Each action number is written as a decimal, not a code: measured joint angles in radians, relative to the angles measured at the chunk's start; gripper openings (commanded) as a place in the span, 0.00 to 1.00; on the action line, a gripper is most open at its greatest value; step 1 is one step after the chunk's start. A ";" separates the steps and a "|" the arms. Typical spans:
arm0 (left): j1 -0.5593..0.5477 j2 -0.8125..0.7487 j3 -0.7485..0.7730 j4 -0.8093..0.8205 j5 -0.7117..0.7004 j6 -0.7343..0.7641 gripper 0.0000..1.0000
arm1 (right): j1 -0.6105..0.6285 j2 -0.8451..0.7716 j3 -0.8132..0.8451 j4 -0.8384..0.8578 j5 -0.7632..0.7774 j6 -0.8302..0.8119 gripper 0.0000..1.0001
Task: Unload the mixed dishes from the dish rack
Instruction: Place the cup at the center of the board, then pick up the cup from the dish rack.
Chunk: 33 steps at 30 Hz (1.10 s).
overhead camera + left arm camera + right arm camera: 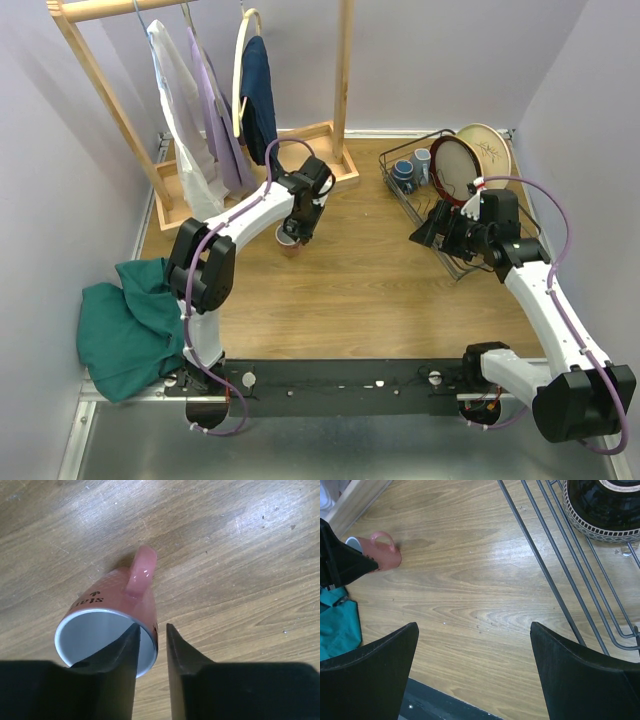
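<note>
A pink mug (288,238) (115,610) (382,555) stands upright on the wooden table, left of centre. My left gripper (298,228) (152,627) straddles its rim, one finger inside and one outside. A small gap shows at the outer finger, so it is slightly open. The dish rack (392,188) (555,580) sits at the back right. It holds a red-rimmed plate (455,170), a cream plate (492,150), small mugs (405,172) and a dark patterned bowl (602,505). My right gripper (420,235) (474,626) hangs wide open and empty over bare table, just left of the rack.
A wooden clothes rack (100,90) with hanging garments stands at the back left. A green cloth (125,320) (337,625) lies at the left edge. The black base rail (340,385) runs along the near edge.
</note>
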<state>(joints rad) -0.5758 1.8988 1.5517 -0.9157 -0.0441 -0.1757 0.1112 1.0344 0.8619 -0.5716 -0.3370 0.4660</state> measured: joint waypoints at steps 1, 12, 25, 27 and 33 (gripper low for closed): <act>0.000 0.000 -0.001 0.002 0.000 -0.001 0.66 | 0.000 0.000 0.000 0.000 0.000 -0.002 1.00; 0.000 -0.219 -0.135 0.064 -0.016 -0.043 0.98 | 0.000 -0.003 0.024 -0.011 0.044 -0.035 1.00; 0.000 -0.927 -0.628 0.416 -0.026 -0.133 0.99 | 0.000 0.064 0.208 -0.095 0.291 -0.166 1.00; 0.000 -1.002 -0.701 0.456 -0.029 -0.140 0.99 | 0.000 0.089 0.224 -0.104 0.328 -0.180 1.00; 0.001 -1.250 -0.885 0.542 -0.055 -0.144 0.99 | -0.006 0.219 0.247 -0.130 0.512 -0.183 1.00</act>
<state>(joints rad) -0.5751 0.6483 0.6666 -0.3737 -0.0994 -0.3195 0.1051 1.2537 1.1091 -0.7017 0.1753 0.2825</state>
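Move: The cup stands on the table between the left fingers: its middle is about 3 cm left of the left hand, 1 cm ahead and 3 cm below, and the wooden tray's middle is roughly 15 cm ahead and 11 cm left. From the right hand, the black bowl in the rack is some 8 cm ahead, 6 cm right and 12 cm down, with the floral bowl about 9 cm farther right and level with it. The left fingers open wide at the cup's rim and let go, then the hand rises about 13 cm clear before drawing back and left, away from the cup, its fingers tilting up to point forward by some 50 degrees. Meanwhile the open right hand swings right and forward towards the rack's bowls, first rising a little, then sinking, while its wrist rolls. ##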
